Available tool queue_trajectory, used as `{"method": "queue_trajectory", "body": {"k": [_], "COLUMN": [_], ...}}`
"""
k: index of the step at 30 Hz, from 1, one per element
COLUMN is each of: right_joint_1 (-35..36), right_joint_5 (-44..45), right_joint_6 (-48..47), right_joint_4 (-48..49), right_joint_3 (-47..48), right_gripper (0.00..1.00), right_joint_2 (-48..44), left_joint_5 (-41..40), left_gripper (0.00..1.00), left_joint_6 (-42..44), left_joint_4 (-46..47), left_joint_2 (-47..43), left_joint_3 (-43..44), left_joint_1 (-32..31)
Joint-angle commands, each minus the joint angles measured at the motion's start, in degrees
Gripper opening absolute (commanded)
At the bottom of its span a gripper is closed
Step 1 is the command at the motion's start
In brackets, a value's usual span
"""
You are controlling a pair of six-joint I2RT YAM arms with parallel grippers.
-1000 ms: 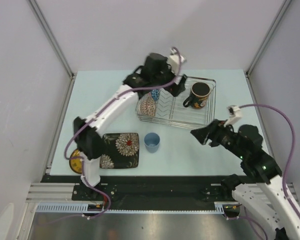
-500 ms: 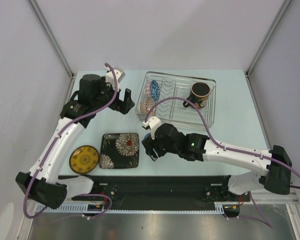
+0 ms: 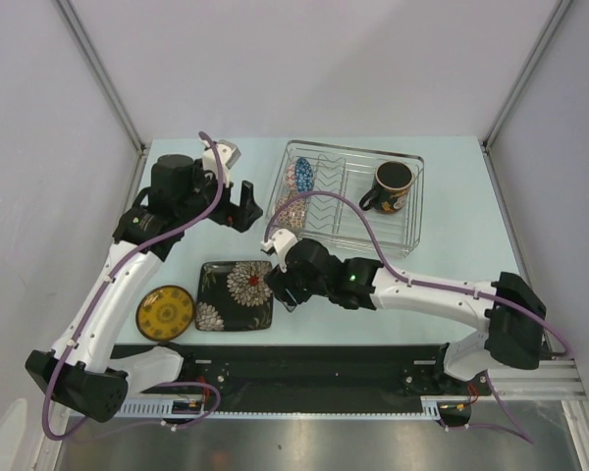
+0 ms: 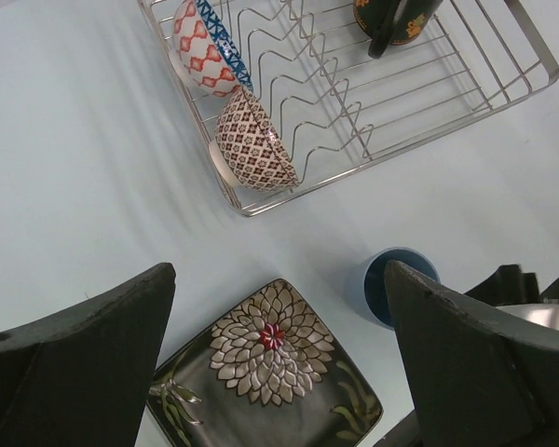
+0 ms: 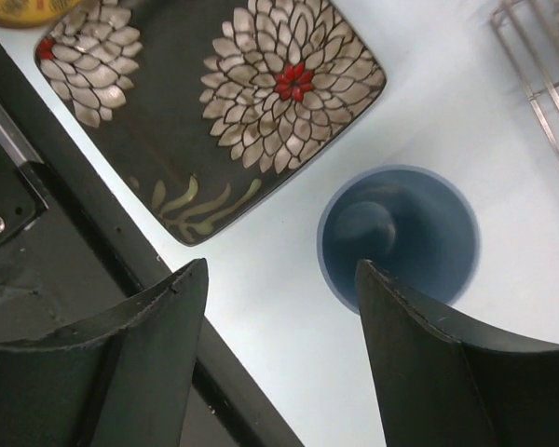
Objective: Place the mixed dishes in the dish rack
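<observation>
The silver wire dish rack [image 3: 402,224] stands at the back right. It holds the blue patterned bowl [image 3: 303,176], the beige-pink patterned bowl [image 3: 292,209] and the black mug [image 3: 392,185]. The black square floral plate [image 3: 235,294] and the small yellow plate [image 3: 165,312] lie on the table at the front left. My right gripper [image 3: 278,287] is open and empty just above the upright light-blue cup [image 5: 401,237], which sits slightly off to one side of its jaws [image 5: 281,270]. My left gripper [image 3: 247,208] is open and empty, left of the rack and high above the plate [image 4: 270,372].
The left wrist view shows the rack [image 4: 466,84], both bowls [image 4: 253,142] on edge in its slots, and the cup [image 4: 398,284]. The table's near edge with a black rail [image 5: 93,279] runs close beside the right gripper. Walls close in the table on three sides.
My left arm has drawn back from the rack to the left. My right arm has swung in from the right and now hovers over the cup, edging slightly left.
</observation>
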Motion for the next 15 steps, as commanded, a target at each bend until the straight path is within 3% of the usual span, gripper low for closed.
{"method": "queue_trajectory", "body": {"k": [1, 12, 15], "right_joint_1": [0.12, -1.64, -2.34], "right_joint_5": [-1.17, -3.46, -3.90], "right_joint_6": [-0.76, 0.21, 0.21], "right_joint_4": [2.11, 2.46, 2.55], "right_joint_3": [2.11, 2.02, 1.93], "right_gripper": [0.68, 0.47, 0.34], "right_joint_2": [2.83, 7.92, 9.24], "left_joint_5": [0.83, 0.56, 0.65], "left_gripper": [1.00, 1.00, 1.00], "left_joint_6": [-1.43, -3.19, -3.36], "left_joint_4": [2.72, 3.68, 2.46], "left_joint_2": [-1.25, -1.25, -1.42], "left_joint_3": [-0.13, 0.49, 1.10], "left_joint_1": [0.52, 0.52, 0.52]}}
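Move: The blue cup's middle is about 5 cm ahead of the right hand, 2 cm to its right and some 10 cm below. From that same hand, the flowered black plate lies 13 cm left and 2 cm ahead, 14 cm down; the tan patterned bowl in the dish rack is 21 cm ahead, 2 cm right and 8 cm lower. The cup lies about 7 cm back, 10 cm right and 24 cm below the idle left hand. No grip on the blue cup can be made out yet: the right hand sinks about 5 cm, almost straight down, onto the cup's back-left rim, one finger lining up inside the wall and the other outside. The part-open fingers close steadily to a clearly narrower gap around that wall, while the wrist tilts only slightly. ##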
